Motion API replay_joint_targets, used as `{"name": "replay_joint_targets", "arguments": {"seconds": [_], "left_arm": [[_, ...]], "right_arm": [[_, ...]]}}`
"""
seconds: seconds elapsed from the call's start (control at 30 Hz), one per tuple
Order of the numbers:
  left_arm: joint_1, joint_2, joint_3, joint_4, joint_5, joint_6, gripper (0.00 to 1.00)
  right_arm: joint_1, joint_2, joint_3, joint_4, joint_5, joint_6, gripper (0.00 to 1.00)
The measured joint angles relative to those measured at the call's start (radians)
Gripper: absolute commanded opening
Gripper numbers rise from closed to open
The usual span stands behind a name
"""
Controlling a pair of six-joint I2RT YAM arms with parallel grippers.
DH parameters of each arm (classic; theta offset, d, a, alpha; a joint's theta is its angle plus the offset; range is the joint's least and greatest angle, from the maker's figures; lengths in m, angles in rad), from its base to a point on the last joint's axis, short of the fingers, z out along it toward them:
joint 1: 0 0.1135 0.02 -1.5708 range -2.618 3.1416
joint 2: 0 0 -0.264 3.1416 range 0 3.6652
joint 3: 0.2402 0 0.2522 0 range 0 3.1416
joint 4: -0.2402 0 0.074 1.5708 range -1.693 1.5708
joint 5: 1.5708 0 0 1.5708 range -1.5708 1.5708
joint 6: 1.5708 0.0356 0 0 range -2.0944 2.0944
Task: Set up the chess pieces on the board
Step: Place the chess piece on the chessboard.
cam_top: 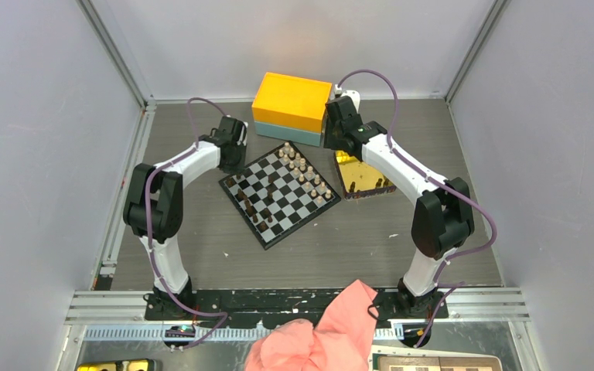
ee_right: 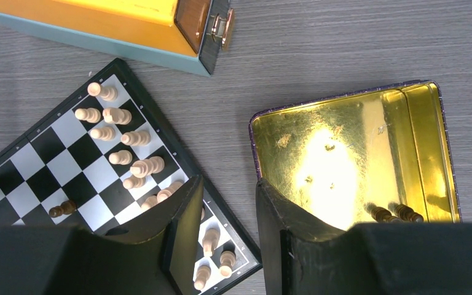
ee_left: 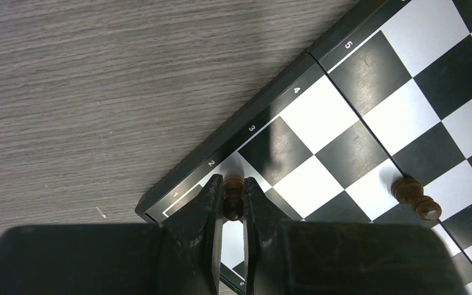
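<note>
The black-and-white board (cam_top: 288, 207) lies turned like a diamond at the table's middle. Light tan chess pieces (ee_right: 129, 138) stand in two rows along its far right side. Several dark pieces (cam_top: 251, 207) stand near its left side. My left gripper (ee_left: 233, 181) is shut on a dark brown piece (ee_left: 233, 198) above the board's corner, by the squares marked 1 and 2. Another dark piece (ee_left: 416, 198) stands alone to the right of it. My right gripper (ee_right: 229, 183) hangs open and empty over the gap between the board's right corner and the gold tin (ee_right: 344, 141).
A few dark pieces (ee_right: 396, 214) lie in the gold tin (cam_top: 360, 176). A yellow and teal box (cam_top: 292, 104) stands behind the board. A pink cloth (cam_top: 325, 332) lies at the near edge between the arm bases.
</note>
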Motion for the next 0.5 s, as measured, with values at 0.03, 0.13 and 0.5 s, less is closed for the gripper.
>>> {"name": "replay_joint_targets", "arguments": {"seconds": [0.03, 0.13, 0.5], "left_arm": [[0.000, 0.000, 0.000, 0.000, 0.002, 0.000, 0.10], [0.000, 0.000, 0.000, 0.001, 0.002, -0.001, 0.25], [0.000, 0.000, 0.000, 0.000, -0.018, -0.018, 0.49]], "right_arm": [[0.000, 0.000, 0.000, 0.000, 0.000, 0.000, 0.43], [0.000, 0.000, 0.000, 0.000, 0.000, 0.000, 0.43], [0.000, 0.022, 0.002, -0.002, -0.009, 0.000, 0.43]]}}
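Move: The left hand already has the dark pawn between its fingertips, its middle about 1 cm below the hand point, on the square by the edge number 2. The dark corner piece stands about 2 cm back and 2 cm left, another dark piece some 6 cm back and 1 cm right, and the dark piece by the fold about 9 cm right and 2 cm back. From the right hand the pawn lies roughly 27 cm left, 4 cm back and 13 cm lower. The left fingertips let go of the dark pawn, spreading from nearly shut to about half open on either side of it, while the left hand stays in place low over the board's left edge without lifting. Near the end the right hand, empty and half open, starts sinking, about 1 cm. ##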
